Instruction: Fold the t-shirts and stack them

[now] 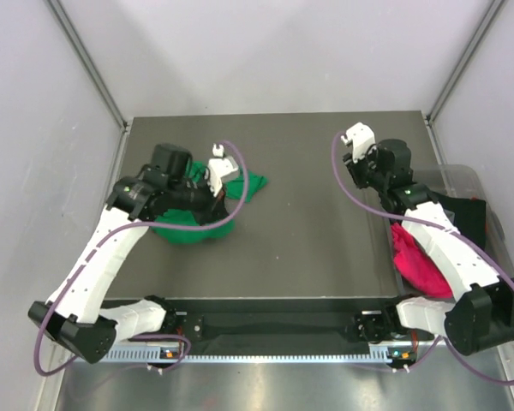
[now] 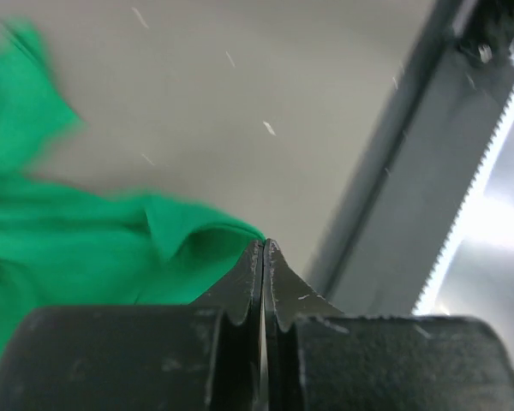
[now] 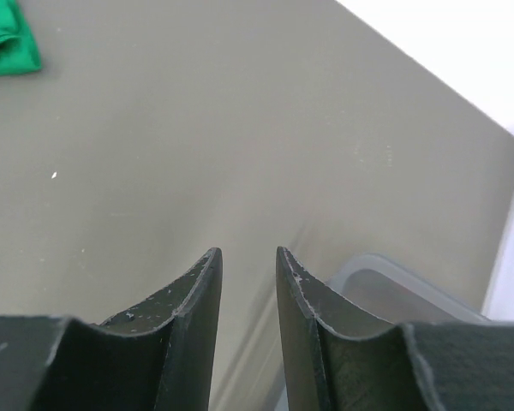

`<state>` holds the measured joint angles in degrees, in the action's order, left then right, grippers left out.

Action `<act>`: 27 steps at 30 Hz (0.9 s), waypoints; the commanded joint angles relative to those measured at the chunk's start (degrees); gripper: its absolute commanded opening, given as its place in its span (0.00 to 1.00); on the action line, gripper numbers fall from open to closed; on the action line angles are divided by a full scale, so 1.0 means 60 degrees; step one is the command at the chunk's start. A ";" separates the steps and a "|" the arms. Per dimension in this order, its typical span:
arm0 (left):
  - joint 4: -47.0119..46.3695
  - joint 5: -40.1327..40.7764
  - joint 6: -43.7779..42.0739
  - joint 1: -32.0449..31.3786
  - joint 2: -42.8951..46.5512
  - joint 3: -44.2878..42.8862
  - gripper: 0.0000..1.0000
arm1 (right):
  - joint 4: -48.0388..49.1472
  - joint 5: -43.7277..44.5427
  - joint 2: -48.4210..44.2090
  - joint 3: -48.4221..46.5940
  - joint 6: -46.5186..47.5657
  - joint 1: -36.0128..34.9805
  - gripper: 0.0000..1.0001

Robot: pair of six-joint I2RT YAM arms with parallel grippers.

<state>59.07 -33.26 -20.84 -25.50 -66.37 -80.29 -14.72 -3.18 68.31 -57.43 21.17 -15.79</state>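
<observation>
A bright green t-shirt [image 1: 250,187] lies crumpled on the left half of the dark table [image 1: 317,223], partly hidden under my left arm. My left gripper [image 1: 222,169] holds it up by a pinched edge. In the left wrist view the left gripper [image 2: 264,244] is shut, and the green t-shirt's edge is pinched in its tip. A magenta-pink t-shirt [image 1: 415,261] is bunched in the clear bin under my right arm. At the back right my right gripper [image 1: 357,137] is open and empty [image 3: 248,253] above bare table. A black t-shirt [image 1: 464,214] sits in the bin.
A clear plastic bin [image 1: 467,175] stands off the table's right side, and its rim [image 3: 394,287] shows below the right fingers. The front rail with a lit strip [image 2: 488,171] runs along the near edge. Grey walls enclose the back and both sides.
</observation>
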 commanded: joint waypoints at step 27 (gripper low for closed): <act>-0.1949 0.1146 0.1657 -0.0087 -0.6530 -1.0407 0.00 | -0.0037 -0.3863 -0.1673 0.1339 0.0046 0.0142 0.38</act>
<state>51.00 -29.47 -11.22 -25.67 -103.83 -140.16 -17.10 -22.92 60.42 -50.41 22.26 -15.57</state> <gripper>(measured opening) 0.011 0.374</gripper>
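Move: The t-shirt is already pinched in the shut left fingers; its bunched body hangs about 10 cm to that hand's left, 3 cm ahead and some 17 cm below, while a loose flap lies on the table roughly 14 cm ahead, 4 cm right and 25 cm down. From the empty right hand the body is about 35 cm left, 6 cm back and 13 cm lower; the bin's middle is some 27 cm right, 6 cm back, 16 cm below. The green t-shirt, still pinched by one end, is carried by the left hand, which dips briefly and then sweeps up and forward about 18 cm each way, and some 8 cm right, its fingers tipping up about 25 degrees. The right hand, empty and part open, draws back about 6 cm and 4 cm left towards the shirt's body, sinking then partly rising and turning counter-clockwise. ##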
